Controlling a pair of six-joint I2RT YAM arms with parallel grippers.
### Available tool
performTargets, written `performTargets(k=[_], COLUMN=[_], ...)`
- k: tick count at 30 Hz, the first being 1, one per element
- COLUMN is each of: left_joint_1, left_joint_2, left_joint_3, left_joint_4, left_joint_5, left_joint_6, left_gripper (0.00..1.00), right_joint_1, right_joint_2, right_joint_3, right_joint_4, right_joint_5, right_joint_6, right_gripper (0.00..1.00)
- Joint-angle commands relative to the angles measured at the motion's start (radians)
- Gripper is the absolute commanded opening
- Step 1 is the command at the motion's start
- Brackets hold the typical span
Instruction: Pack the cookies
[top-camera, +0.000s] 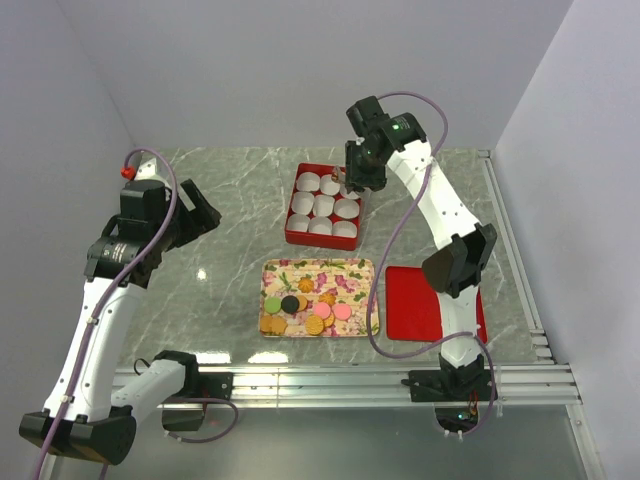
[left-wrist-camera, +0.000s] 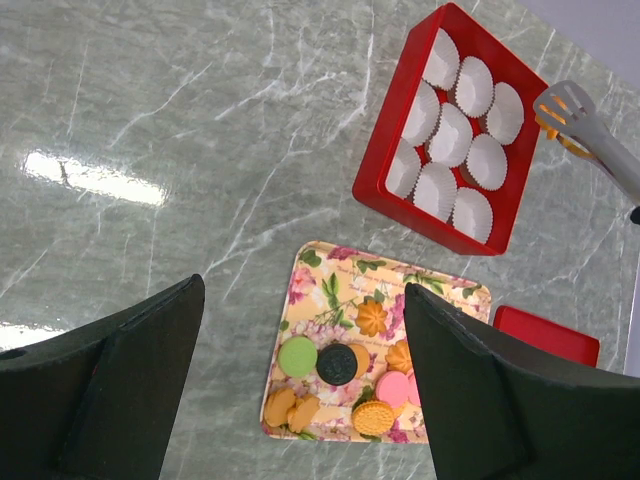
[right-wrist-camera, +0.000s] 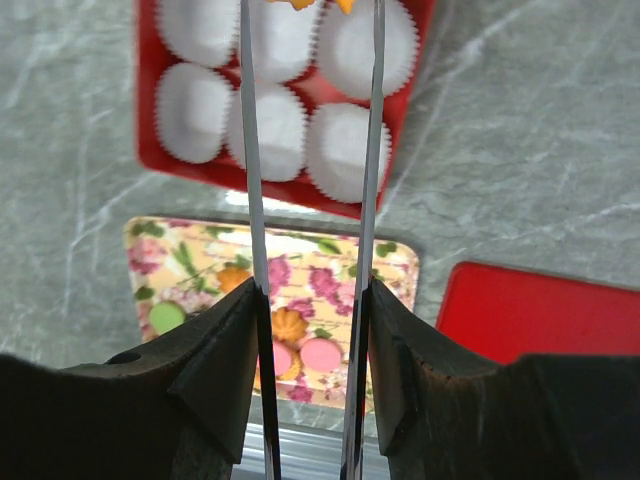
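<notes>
Several cookies (top-camera: 305, 312), orange, pink, green and black, lie at the near end of a floral tray (top-camera: 318, 265); the left wrist view shows them too (left-wrist-camera: 340, 365). My right gripper (top-camera: 360, 175) is shut on a pair of metal tongs (right-wrist-camera: 248, 150). The tong tips pinch an orange cookie (left-wrist-camera: 572, 145) over the far right corner of the red box (top-camera: 290, 232), which is lined with white paper cups. My left gripper (top-camera: 205, 215) hangs open and holds nothing, above the table left of the box. From its wrist camera the tray lies between its fingers (left-wrist-camera: 130, 370), far below them.
A flat red lid (top-camera: 415, 300) lies right of the tray, near the right arm's base. A metal rail (top-camera: 350, 385) runs along the near table edge. White walls close in the left, back and right sides.
</notes>
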Motion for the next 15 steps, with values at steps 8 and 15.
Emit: performTargets(k=[8, 15], left_joint_1=[-0.004, -0.004], left_joint_2=[-0.015, -0.020], left_joint_3=[0.020, -0.024], left_joint_4=[0.010, 0.039], left_joint_5=[-0.037, -0.034], left_joint_6=[0.003, 0.000], left_gripper=[0.87, 0.87], right_joint_1=[-0.086, -0.114], right_joint_2=[0.056, 0.153], right_joint_3=[0.009, 0.075], right_joint_4=[0.039, 0.043], right_joint_5=[-0.072, -0.102], right_joint_6=[-0.077, -0.061], right_gripper=[0.43, 0.43])
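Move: The right hand holds tongs with an orange cookie at their tips. The box's empty far-right cup lies some 7 cm ahead of that hand, about 2 cm left and 22 cm below. The far-middle cup is roughly 5 cm left of that cup and level with it; the middle-right cup is 5 cm nearer the base and 1 cm left of it. From the left hand, the far-right cup is about 19 cm ahead, 29 cm right and 26 cm below. The right hand lowers the tongs-held orange cookie some 4 cm, also forward and right, towards the far-right cup. ##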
